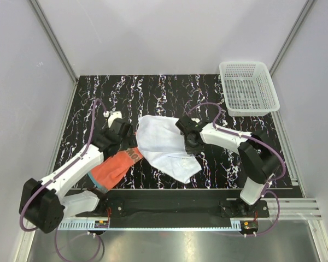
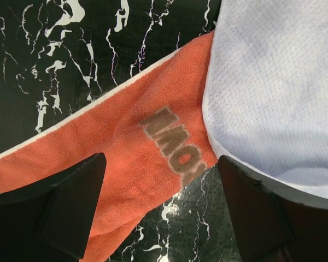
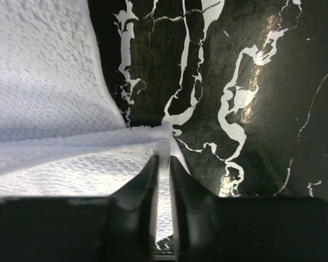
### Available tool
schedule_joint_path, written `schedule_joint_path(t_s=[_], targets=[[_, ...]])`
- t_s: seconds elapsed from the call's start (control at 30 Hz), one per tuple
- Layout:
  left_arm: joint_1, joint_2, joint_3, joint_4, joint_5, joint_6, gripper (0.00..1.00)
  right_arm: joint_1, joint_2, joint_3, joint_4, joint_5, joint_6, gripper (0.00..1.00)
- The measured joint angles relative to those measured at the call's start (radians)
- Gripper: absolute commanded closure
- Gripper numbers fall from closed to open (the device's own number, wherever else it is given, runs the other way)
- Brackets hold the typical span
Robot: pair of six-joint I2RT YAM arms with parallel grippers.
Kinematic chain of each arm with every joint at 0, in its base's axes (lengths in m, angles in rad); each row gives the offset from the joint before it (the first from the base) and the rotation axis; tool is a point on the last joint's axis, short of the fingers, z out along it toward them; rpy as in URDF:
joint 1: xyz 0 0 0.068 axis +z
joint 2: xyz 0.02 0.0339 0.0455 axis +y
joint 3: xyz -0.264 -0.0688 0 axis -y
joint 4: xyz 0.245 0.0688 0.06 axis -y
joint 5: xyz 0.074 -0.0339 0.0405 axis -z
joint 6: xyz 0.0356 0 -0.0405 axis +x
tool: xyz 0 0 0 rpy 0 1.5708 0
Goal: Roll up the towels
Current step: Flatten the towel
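Note:
The white towel (image 1: 163,146) lies spread and rumpled in the middle of the black marbled mat (image 1: 153,90). Its left edge overlaps the orange-red towel (image 1: 113,166), which stretches toward the near left. My right gripper (image 1: 186,139) is at the white towel's right edge. In the right wrist view its jaws (image 3: 163,158) are shut on a pinched fold of the white towel (image 3: 49,109). My left gripper (image 1: 122,134) hovers open over the spot where the two towels meet. Between its fingers (image 2: 161,164) show the orange-red towel (image 2: 115,147) with brown lettering, bare mat, and the white towel (image 2: 273,87) to the right.
A white plastic mesh basket (image 1: 248,87) stands at the far right corner of the mat. Grey walls close in the back and both sides. The arms' bases and a rail run along the near edge (image 1: 175,210).

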Motion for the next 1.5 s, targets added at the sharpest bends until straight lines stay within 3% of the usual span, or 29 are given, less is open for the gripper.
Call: schedule_joint_path(t_s=[0.07, 0.1, 0.23, 0.37, 0.6, 0.7, 0.83, 0.87, 0.93, 1.2, 1.37, 1.5], targets=[[0.027, 0.028, -0.002, 0.023, 0.011, 0.000, 0.11, 0.000, 0.000, -0.003, 0.015, -0.002, -0.002, 0.87], [0.044, 0.042, -0.004, 0.036, 0.016, 0.000, 0.11, 0.000, 0.000, -0.003, 0.024, -0.002, -0.003, 0.94], [0.126, 0.100, -0.006, 0.077, 0.042, 0.000, 0.11, 0.000, 0.000, -0.002, 0.050, -0.005, -0.016, 1.00], [0.188, 0.175, -0.016, 0.113, 0.063, 0.000, 0.09, 0.000, -0.006, -0.002, 0.068, -0.010, -0.026, 1.00], [0.194, 0.310, -0.039, 0.167, 0.133, 0.000, 0.11, 0.000, -0.061, -0.002, 0.081, -0.010, -0.039, 1.00], [0.194, 0.330, -0.064, 0.197, 0.166, -0.003, 0.18, -0.006, -0.101, -0.001, 0.079, -0.010, -0.045, 1.00], [0.194, 0.340, -0.072, 0.227, 0.179, 0.000, 0.49, -0.036, -0.149, 0.011, 0.069, -0.010, -0.055, 1.00], [0.196, 0.347, -0.070, 0.236, 0.179, 0.004, 0.77, -0.049, -0.160, 0.018, 0.060, -0.010, -0.058, 1.00], [0.196, 0.365, -0.061, 0.254, 0.186, 0.008, 1.00, -0.072, -0.179, 0.029, 0.051, -0.010, -0.064, 1.00], [0.238, 0.408, -0.010, 0.236, 0.173, 0.013, 1.00, -0.179, -0.276, 0.039, -0.006, -0.010, -0.095, 1.00], [0.476, 0.336, 0.002, 0.175, 0.178, -0.016, 1.00, -0.230, -0.328, 0.039, -0.062, 0.006, -0.106, 1.00], [0.663, 0.269, 0.093, 0.101, 0.177, -0.025, 1.00, -0.270, -0.378, 0.038, -0.106, 0.035, -0.109, 1.00]])
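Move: Some 3 cm ahead of the open left hand, 1 cm to its left and 10 cm below lies the orange towel's far edge; the white towel's middle is about 17 cm right, 4 cm ahead. The right hand's fingers straddle the white towel's fold, only about 1 cm ahead, left and below; that towel's middle lies roughly 12 cm left and 5 cm ahead, the white basket 22 cm right and 29 cm ahead. Sinking about 10 cm, first swinging left and partly back, the left hand shuts on the orange towel's far edge, then drags it some 14 cm left, rising and turning about 30 degrees counter-clockwise. Meanwhile the right hand closes on the white towel's fold, lifts 12 cm and then sweeps right towards the basket, going a little forward. ##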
